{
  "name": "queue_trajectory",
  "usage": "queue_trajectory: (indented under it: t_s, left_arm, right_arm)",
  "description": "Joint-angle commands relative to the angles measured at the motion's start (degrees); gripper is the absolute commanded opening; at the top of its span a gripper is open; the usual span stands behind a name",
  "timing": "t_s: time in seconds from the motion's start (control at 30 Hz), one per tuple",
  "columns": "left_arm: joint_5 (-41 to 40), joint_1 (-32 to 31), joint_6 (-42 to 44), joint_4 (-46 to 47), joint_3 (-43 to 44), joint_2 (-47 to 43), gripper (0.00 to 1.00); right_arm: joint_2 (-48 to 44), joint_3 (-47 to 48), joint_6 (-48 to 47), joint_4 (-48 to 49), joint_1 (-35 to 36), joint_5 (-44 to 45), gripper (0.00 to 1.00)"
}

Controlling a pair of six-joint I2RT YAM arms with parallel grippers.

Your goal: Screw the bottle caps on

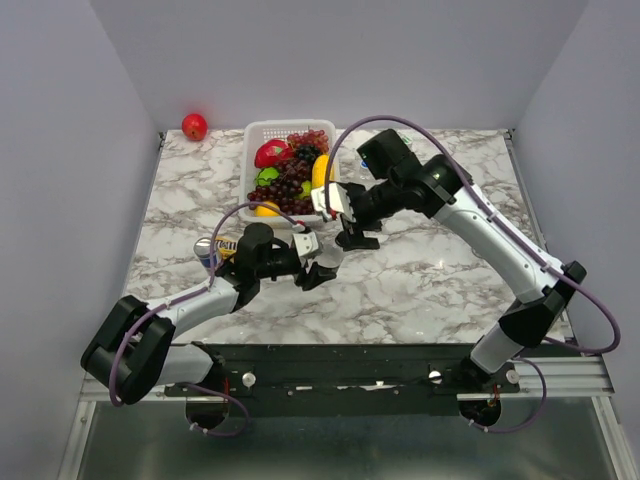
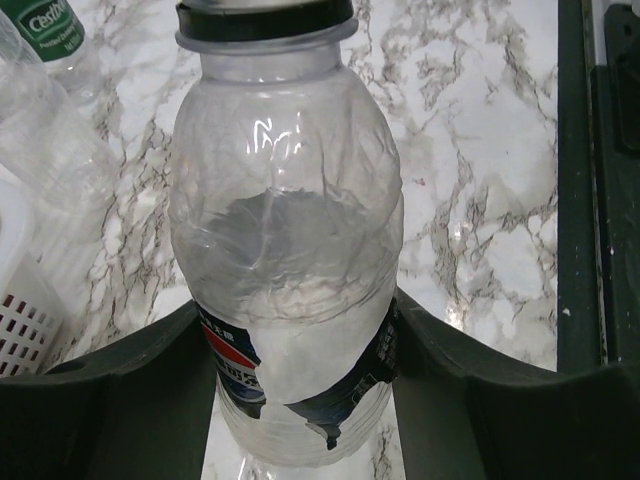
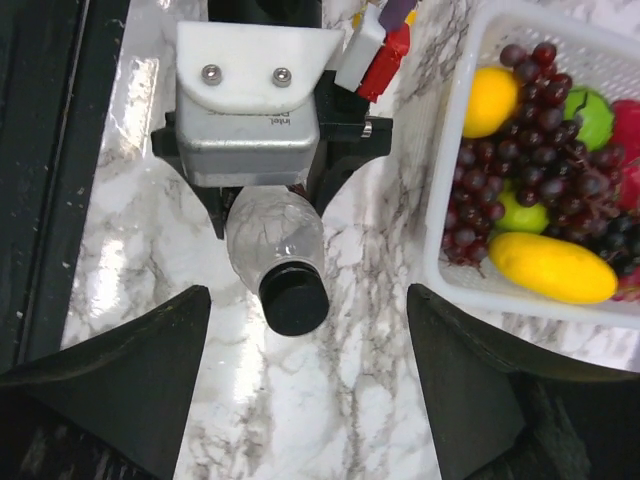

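Observation:
A clear plastic bottle (image 2: 285, 220) with a torn blue label sits between my left gripper's (image 2: 297, 325) fingers, which are shut on its lower body. A black bottle cap (image 3: 293, 298) sits on the bottle's neck; the same cap (image 2: 265, 18) shows at the top of the left wrist view. My right gripper (image 3: 308, 300) hovers over the cap, open wide. Its two fingers (image 3: 130, 360) stand on either side of the cap without touching it. In the top view the left gripper (image 1: 318, 270) and right gripper (image 1: 357, 238) meet at the table's middle. A blue cap shows at the back, behind the right gripper.
A white basket (image 1: 255, 135) of fruit stands at the back, just right of the bottle in the right wrist view (image 3: 440, 270). A red apple (image 1: 194, 126) lies at the back left. A drink can (image 1: 207, 250) stands by the left arm. A second clear bottle (image 2: 45, 60) with a green label lies nearby.

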Motion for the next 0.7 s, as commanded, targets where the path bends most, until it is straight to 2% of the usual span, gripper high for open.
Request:
queue_trajectory:
  t_s: [0.0,0.03,0.17,0.4,0.67]
  left_arm:
    - [3.37,0.18,6.51,-5.75,1.43,-0.31,0.0]
    - [4.33,0.18,7.39,-7.42,1.52,-0.57,0.0]
    - [5.92,0.27,12.84,-12.17,2.84,-0.83,0.0]
    - [7.06,0.27,17.24,-16.22,5.21,-0.75,0.0]
    - [7.85,0.27,18.65,-17.81,6.27,-1.19,0.0]
  right_arm:
    - [-7.65,-5.18,-12.93,-0.15,-0.61,-4.25,0.86]
    - [-8.9,-9.64,-14.96,0.56,-0.78,-3.99,0.84]
    - [-11.29,-14.51,-23.83,0.57,-0.7,-3.46,0.8]
    - [-9.71,-13.82,-27.1,-1.02,-0.7,-5.39,0.75]
    - [-7.6,-12.15,-29.91,-4.35,-0.7,-6.27,0.64]
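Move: About 7 cm below the right hand and a couple of centimetres back, level sideways, sits the black bottle cap, already on the bottle that the left hand holds; from the left hand it is roughly 9 cm up, 4 cm to the right and 1 cm ahead. The fruit basket lies some 19 cm ahead of the right hand and 11 cm to its left, 20 cm lower; the blue-capped bottle stands about 18 cm ahead and 8 cm to its right, 15 cm lower. Swinging back and to the right by nearly 3 cm each and then sinking about 2 cm, the right hand keeps above the cap, turning some 20 degrees counter-clockwise, its open fingers narrowing by about a quarter on either side without touching. The left hand keeps its grip on the bottle, lowers and draws it back about 1.5 cm, and tips its top to the right and back, some 10 degrees. ##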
